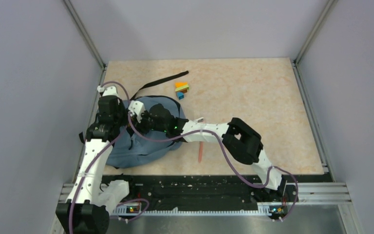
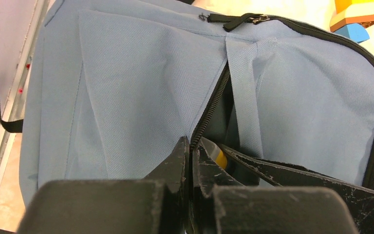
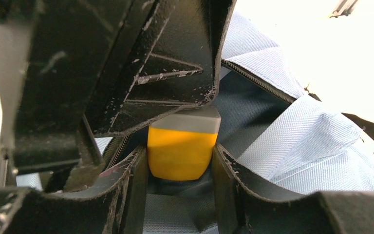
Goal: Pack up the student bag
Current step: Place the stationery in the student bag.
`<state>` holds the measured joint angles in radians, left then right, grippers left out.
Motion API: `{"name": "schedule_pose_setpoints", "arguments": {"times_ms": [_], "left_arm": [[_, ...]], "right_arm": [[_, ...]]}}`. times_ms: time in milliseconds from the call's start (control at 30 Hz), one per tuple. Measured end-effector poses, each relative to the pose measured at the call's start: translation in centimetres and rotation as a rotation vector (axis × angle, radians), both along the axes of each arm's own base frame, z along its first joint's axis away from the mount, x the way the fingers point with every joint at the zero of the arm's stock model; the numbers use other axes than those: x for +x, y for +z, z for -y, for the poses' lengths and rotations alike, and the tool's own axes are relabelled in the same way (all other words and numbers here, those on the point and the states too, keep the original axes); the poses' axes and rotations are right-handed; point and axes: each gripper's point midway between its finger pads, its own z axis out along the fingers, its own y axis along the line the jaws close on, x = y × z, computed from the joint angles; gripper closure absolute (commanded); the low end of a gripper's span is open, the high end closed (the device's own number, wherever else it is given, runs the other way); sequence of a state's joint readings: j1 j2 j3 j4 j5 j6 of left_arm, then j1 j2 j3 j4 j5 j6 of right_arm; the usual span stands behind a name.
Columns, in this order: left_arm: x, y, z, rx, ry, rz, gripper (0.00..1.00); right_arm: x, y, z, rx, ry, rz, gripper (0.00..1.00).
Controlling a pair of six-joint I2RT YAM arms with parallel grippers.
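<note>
The slate-blue student bag (image 1: 141,151) lies at the table's left side with its black-zippered opening (image 2: 213,105) parted. My left gripper (image 2: 191,144) is shut on the zipper edge of the bag's opening, holding that edge up. My right gripper (image 3: 180,156) reaches into the opening from the right and is shut on a yellow block with a grey top (image 3: 181,146). Dark lining (image 3: 185,214) shows below the block. In the left wrist view a sliver of the yellow block (image 2: 219,157) shows inside the opening. From above, both grippers (image 1: 143,116) meet over the bag.
A stack of orange, green and yellow blocks (image 1: 181,87) with a blue one (image 1: 180,95) sits behind the bag. A pink pen (image 1: 200,152) lies right of the bag. A black strap (image 1: 160,82) trails toward the back. The left wall rail (image 1: 95,105) runs close by.
</note>
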<state>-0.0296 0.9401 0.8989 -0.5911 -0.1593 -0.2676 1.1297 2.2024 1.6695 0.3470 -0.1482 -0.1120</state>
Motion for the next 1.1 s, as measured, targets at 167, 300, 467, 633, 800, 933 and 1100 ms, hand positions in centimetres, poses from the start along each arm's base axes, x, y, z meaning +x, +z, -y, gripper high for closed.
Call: {"name": "schedule_pose_setpoints", "arguments": {"times_ms": [167, 300, 467, 633, 800, 933, 1100], "left_arm": [[-0.5, 0.4, -0.3, 0.013, 0.017, 0.023, 1.0], [-0.9, 0.5, -0.4, 0.017, 0.021, 0.033, 1.0], [-1.0, 0.5, -0.4, 0.018, 0.019, 0.034, 1.0], [-1.0, 0.5, -0.2, 0.015, 0.008, 0.031, 1.0], [-0.9, 0.5, -0.2, 0.015, 0.008, 0.033, 1.0], [-0.9, 0.5, -0.2, 0.015, 0.007, 0.035, 1.0], [-0.8, 0.5, -0.1, 0.011, 0.003, 0.035, 1.0]], "right_arm": [[-0.3, 0.0, 0.0, 0.005, 0.004, 0.002, 0.48], [-0.6, -0.1, 0.1, 0.0, 0.011, 0.003, 0.4], [-0.7, -0.2, 0.1, -0.003, 0.016, 0.006, 0.27], [-1.1, 0.1, 1.1, -0.002, 0.017, -0.003, 0.2], [-2.2, 1.2, 3.4, 0.0, 0.016, -0.021, 0.18], [-3.1, 3.5, 6.2, 0.015, -0.02, -0.044, 0.19], [-2.6, 6.0, 11.5, 0.031, -0.199, -0.099, 0.21]]}}
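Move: The right hand still holds the yellow piece at the bag opening, which lies straight below it, some 4 cm down. The coloured blocks are about 17 cm ahead and 22 cm right of this hand, the pink pencil 9 cm back and 32 cm right, both roughly 15 cm lower. For the left hand, still gripping the bag's zipped edge, the opening is about 2 cm back, 3 cm right and 5 cm below. Right fingers open, letting the yellow piece go into the bag, then withdraw right about 12 cm and up 6. ##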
